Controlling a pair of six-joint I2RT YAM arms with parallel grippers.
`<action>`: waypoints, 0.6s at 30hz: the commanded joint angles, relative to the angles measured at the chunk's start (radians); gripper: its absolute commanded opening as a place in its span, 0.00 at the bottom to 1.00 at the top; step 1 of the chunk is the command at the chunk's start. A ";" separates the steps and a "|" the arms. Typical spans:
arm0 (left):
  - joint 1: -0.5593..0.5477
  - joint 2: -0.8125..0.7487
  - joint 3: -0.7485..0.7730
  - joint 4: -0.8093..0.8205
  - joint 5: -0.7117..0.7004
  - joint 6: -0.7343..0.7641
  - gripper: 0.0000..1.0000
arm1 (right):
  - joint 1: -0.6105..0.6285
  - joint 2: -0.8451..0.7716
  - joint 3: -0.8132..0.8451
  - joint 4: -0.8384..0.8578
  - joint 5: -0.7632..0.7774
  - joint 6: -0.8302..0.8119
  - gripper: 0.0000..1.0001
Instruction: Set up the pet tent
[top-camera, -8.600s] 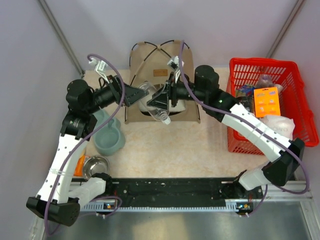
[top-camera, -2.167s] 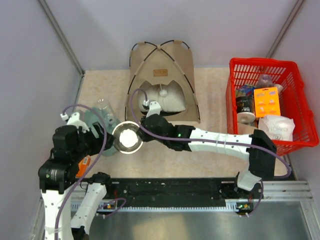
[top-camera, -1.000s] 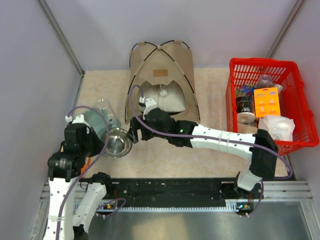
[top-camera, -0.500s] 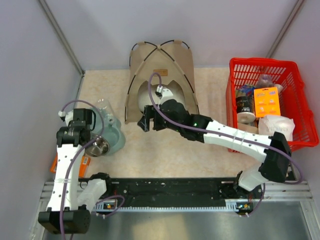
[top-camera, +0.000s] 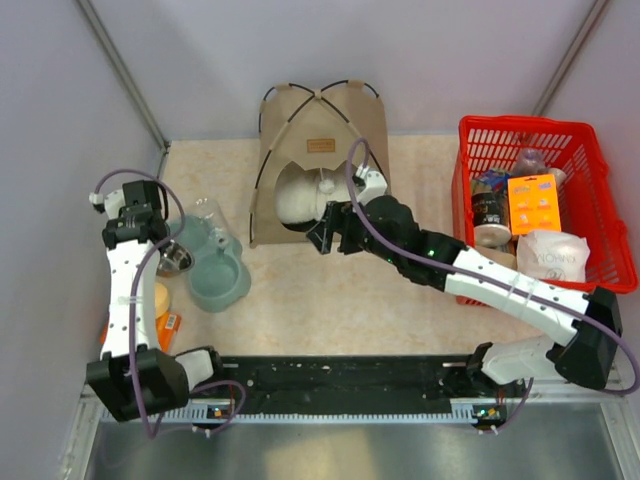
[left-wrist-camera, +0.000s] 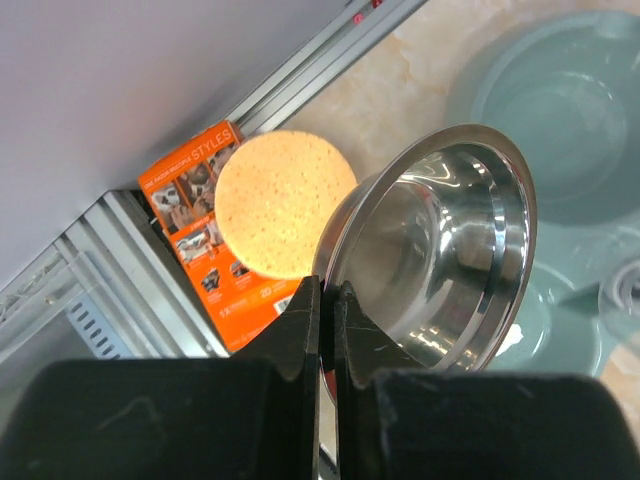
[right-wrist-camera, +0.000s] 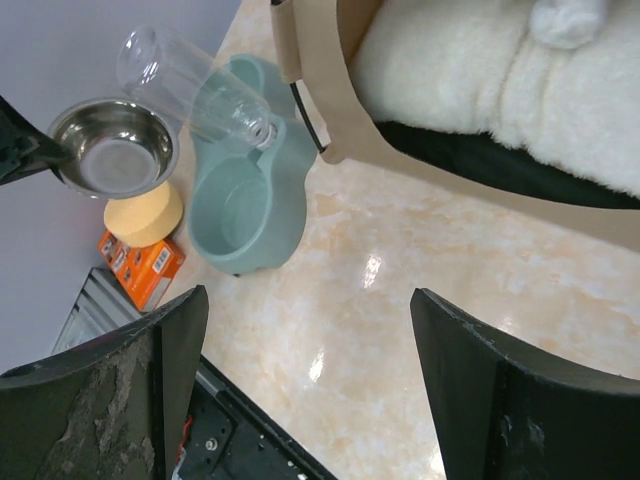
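Observation:
The tan pet tent (top-camera: 322, 120) stands upright at the back of the table, its black poles crossing at the top. Its doorway edge (right-wrist-camera: 320, 110) shows a cream pillow (right-wrist-camera: 480, 90) and a small white ball (right-wrist-camera: 568, 20) inside. My right gripper (top-camera: 322, 238) hovers open just in front of the doorway, with nothing between its fingers (right-wrist-camera: 305, 300). At the far left my left gripper (left-wrist-camera: 327, 290) is shut on the rim of a steel bowl (left-wrist-camera: 440, 270), held tilted above the table (top-camera: 173, 258).
A teal double feeder (top-camera: 218, 270) with a clear bottle (top-camera: 205, 215) standing neck down in it sits left of the tent. An orange box (left-wrist-camera: 200, 240) and a round yellow pad (left-wrist-camera: 285, 200) lie by the left rail. A red basket (top-camera: 600, 200) of items stands at the right.
The left arm has carried the steel bowl to the left, beside the feeder. My right gripper has pulled away from the bowl, rightward to the tent doorway.

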 joint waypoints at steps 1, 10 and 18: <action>0.060 0.057 -0.019 0.229 0.010 0.047 0.00 | -0.037 -0.069 -0.038 0.039 0.017 -0.021 0.82; 0.192 0.221 -0.031 0.434 0.269 -0.016 0.00 | -0.113 -0.054 -0.050 0.036 -0.039 -0.015 0.82; 0.201 0.312 -0.048 0.561 0.461 -0.082 0.00 | -0.150 -0.028 -0.049 0.036 -0.070 -0.009 0.82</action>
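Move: The steel bowl is already pinched by its rim in the left hand. The feeder's far basin, where it is headed, lies roughly 12 cm ahead of that hand, 4 cm to its right and 17 cm below; the clear bottle lies about 14 cm ahead and 9 cm right, the near basin 2 cm ahead and 11 cm right, the yellow round block nearly underneath. From the empty right hand the far basin is some 29 cm left, 8 cm ahead, well below. The steel bowl travels forward and down over the teal feeder towards its far basin, carried by the left hand about 10 cm ahead, 6 cm lower and some 4 cm left, the wrist tilting close to 20 degrees with its left side dipping and the shut fingers keeping the rim. The right hand, still wide open and empty, eases about 4 cm right and 3 cm forward in front of the tent, away from the feeder. ##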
